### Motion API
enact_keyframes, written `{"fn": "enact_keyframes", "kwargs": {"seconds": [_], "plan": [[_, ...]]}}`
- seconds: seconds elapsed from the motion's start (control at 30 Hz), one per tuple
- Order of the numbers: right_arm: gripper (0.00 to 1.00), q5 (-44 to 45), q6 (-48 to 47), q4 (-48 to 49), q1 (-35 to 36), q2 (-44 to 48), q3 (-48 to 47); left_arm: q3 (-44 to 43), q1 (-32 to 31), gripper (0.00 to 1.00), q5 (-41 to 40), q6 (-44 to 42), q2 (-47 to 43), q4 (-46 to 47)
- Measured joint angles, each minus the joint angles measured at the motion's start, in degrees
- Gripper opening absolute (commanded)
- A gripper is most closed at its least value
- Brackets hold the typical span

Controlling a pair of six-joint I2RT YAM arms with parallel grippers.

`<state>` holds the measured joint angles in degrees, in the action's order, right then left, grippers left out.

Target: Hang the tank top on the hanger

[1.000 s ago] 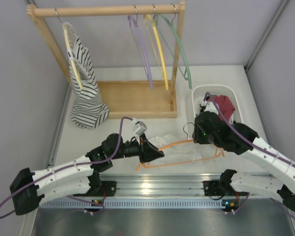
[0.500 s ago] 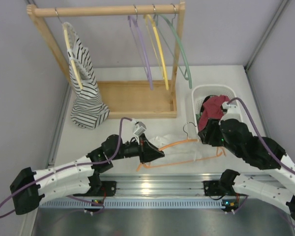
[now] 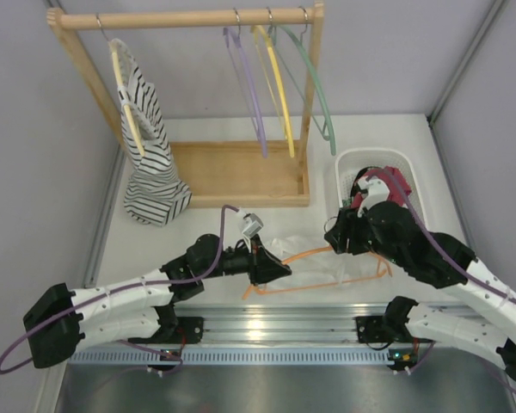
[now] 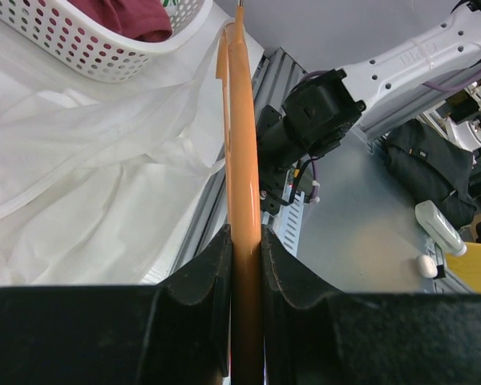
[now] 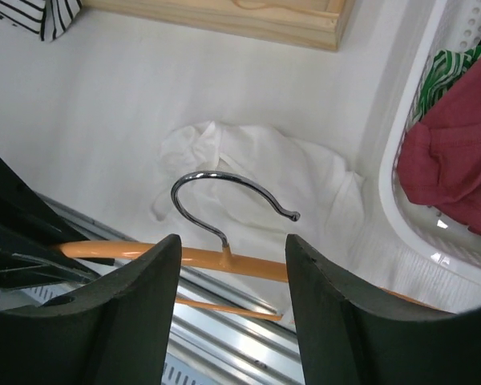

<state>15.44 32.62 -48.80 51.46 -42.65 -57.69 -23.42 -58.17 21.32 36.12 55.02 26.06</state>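
Note:
The orange hanger (image 3: pixel 313 253) is held up over the table's near edge, above the white tank top (image 3: pixel 286 248), which is crumpled flat on the table. My left gripper (image 3: pixel 273 269) is shut on the hanger's (image 4: pixel 242 160) arm at its left end; the left wrist view shows the bar pinched between both fingers (image 4: pixel 284 273). My right gripper (image 5: pixel 232 265) hovers open above the metal hook (image 5: pixel 224 192), its fingers standing on either side of the neck without touching it. Tank top fabric (image 5: pixel 305 180) spreads under the hook.
A white basket (image 3: pixel 374 155) with a dark red garment (image 5: pixel 457 168) stands at the right, close to my right arm. A wooden rack (image 3: pixel 241 172) at the back carries a striped top (image 3: pixel 150 172) and purple, yellow and green hangers. The metal rail runs just below the hanger.
My right gripper has opened and swung right towards the basket, then back left over the hook. The left arm shifted slightly right, keeping its hold on the hanger.

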Motion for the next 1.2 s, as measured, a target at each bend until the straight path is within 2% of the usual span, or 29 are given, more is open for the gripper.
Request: {"fn": "enact_keyframes", "kwargs": {"seconds": [0.37, 0.47, 0.77, 0.87, 0.9, 0.97, 1.1, 1.17, 1.2], "plan": [[0.44, -0.52, -0.09, 3.54, 0.55, -5.62, 2.23, -0.07, 0.00, 0.00, 0.04, 0.00, 1.53, 0.94], [0.38, -0.02, 0.42, 4.42, 0.79, -5.86, 2.58, -0.07, 0.00, 0.00, 0.02, 0.00, 1.77, 1.16], [0.34, 3.45, 3.52, 7.21, 2.91, -4.68, 7.85, -0.07, 0.00, 0.00, -0.63, 0.02, 2.64, 2.40], [0.22, 4.55, 4.31, 8.07, 3.23, -3.78, 9.20, -0.07, 0.00, 0.00, -0.63, 0.04, 3.32, 2.64], [0.12, 4.70, 4.52, 8.22, 3.34, -3.67, 9.33, -0.07, 0.00, 0.00, -0.70, 0.04, 3.52, 2.71], [0.00, 5.55, 4.61, 8.41, 3.56, -3.69, 9.35, -0.07, 0.00, 0.00, -1.07, 0.20, 3.65, 2.69], [0.00, 7.72, 4.26, 8.00, 4.37, -4.11, 9.33, -0.11, -0.02, 0.00, -1.77, 0.57, 3.65, 2.32], [0.00, 8.50, 4.31, 7.96, 4.55, -4.50, 9.29, -0.44, -0.11, 0.08, -2.62, 0.70, 3.74, 1.64], [0.00, 9.18, 4.37, 7.93, 4.66, -4.79, 9.29, -0.90, -0.24, 0.17, -3.06, 0.79, 3.78, 0.70]]}}
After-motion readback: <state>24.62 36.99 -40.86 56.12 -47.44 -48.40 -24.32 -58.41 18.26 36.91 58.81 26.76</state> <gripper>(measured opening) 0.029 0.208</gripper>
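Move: The metal hook's neck on the orange hanger, still untouched by the open right fingers, lies about 5 cm below the right hand, 2 cm to its left and 1 cm ahead. From that hand the white tank top lies flat on the table some 9 cm left, 3 cm ahead and 20 cm down, and the basket about 20 cm ahead, 13 cm right and 17 cm down. The left hand already grips the hanger; from it the neck is roughly 14 cm right, 5 cm ahead, about level. The right hand sinks about 5 cm onto the hanger's middle with its fingers straddling the hook's neck, easing some 2 cm to the left on the way and a little forward, while the fingers gradually narrow and then, once the descent is nearly done, shut fully and pinch the neck just where the hook meets the orange shoulder. The left hand keeps its grip on the hanger's left shoulder throughout and drifts only about a centimetre forward and down. ##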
